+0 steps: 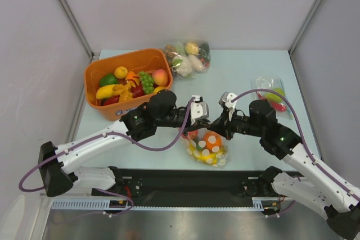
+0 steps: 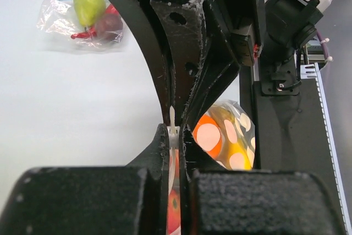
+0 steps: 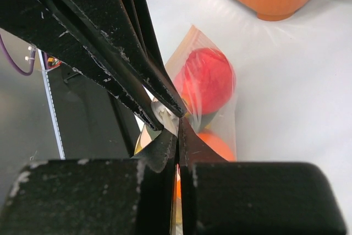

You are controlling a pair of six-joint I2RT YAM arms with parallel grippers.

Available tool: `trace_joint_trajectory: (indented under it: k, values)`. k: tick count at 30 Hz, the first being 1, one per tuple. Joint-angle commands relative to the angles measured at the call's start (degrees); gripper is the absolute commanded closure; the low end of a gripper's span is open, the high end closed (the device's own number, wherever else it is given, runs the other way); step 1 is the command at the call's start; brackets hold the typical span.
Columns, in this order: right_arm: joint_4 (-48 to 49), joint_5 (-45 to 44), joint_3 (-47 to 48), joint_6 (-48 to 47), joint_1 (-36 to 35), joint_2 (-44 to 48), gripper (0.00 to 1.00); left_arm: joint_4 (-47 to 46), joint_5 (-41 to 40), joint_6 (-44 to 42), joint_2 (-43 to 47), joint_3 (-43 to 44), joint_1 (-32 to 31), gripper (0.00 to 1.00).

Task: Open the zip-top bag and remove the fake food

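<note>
The zip-top bag [image 1: 207,149] lies near the table's front edge, between the two arms. It holds fake food: a yellow piece, a red apple [image 3: 210,80] and an orange fruit [image 3: 215,142]. My left gripper [image 2: 176,138] is shut on the white strip at the bag's top edge. My right gripper [image 3: 179,131] faces it tip to tip and is shut on the clear plastic beside that strip. In the top view the left gripper [image 1: 203,121] and the right gripper [image 1: 217,126] meet just above the bag.
An orange basket [image 1: 93,74] of loose toy fruit stands at the back left. A second filled bag [image 1: 188,57] lies behind it at the back centre. A third bag [image 1: 271,94] lies at the right, by the right arm's elbow.
</note>
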State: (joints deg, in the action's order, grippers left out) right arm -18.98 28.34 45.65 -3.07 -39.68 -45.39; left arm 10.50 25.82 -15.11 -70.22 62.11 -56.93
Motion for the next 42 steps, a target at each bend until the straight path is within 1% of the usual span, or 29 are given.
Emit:
trace_joint_trajectory:
  k: [1,6,18,27,34,39,42]
  values:
    - [0.88,-1.52,-0.03,-0.62,-0.40,1.53,1.00,-1.01,0.72,-0.79,0.52,1.35,0.32,1.00]
    - [0.79,-6.61,-0.21,-0.53,-0.31,3.28,1.00,-0.75,-0.60,-0.97,1.04,0.65,0.32,1.00]
    - [1.23,-13.91,0.05,0.08,-0.13,4.69,1.00,1.80,-3.93,-1.06,3.94,-0.58,0.32,1.00]
    - [1.93,-18.76,2.78,1.31,2.06,2.50,1.00,8.21,-9.21,2.01,6.32,1.17,0.32,1.00]
    - [5.62,-19.28,4.88,4.12,6.19,-4.34,1.00,12.96,-10.71,3.34,9.21,1.27,0.41,1.00]
    - [8.43,-19.55,7.87,5.09,9.09,-9.71,1.00,13.49,-10.44,3.69,11.68,-2.86,0.85,1.00]
    - [9.92,-19.29,9.54,5.27,10.76,-13.40,1.00,10.87,-10.18,4.21,13.70,-6.20,1.55,1.00]
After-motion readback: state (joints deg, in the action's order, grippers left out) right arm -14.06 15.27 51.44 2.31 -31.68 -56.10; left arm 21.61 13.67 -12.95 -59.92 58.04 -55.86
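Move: Both hands meet at the bag's pinched mouth. From either hand the zip-top bag's filled body hangs about 4 cm back and some 12 cm below, practically level sideways. From the right hand, the red fruit inside is roughly 7 cm left, 1 cm back and 9 cm down; the orange bin's middle is about 35 cm left and 22 cm ahead, and the pear bag about 29 cm right and 18 cm ahead, both some 18 cm lower. Both hands keep their pinch on the zip-top bag's mouth and pull it apart: the right hand first eases a couple of centimetres to its right, away from the left gripper, then sweeps forward faster and faster, about 10 cm in all, swinging clockwise some 20 degrees. The left hand waits briefly, then draws about 6 cm left towards the bin side, sinking slightly and turning counter-clockwise a little, with both grippers staying shut on the plastic. ##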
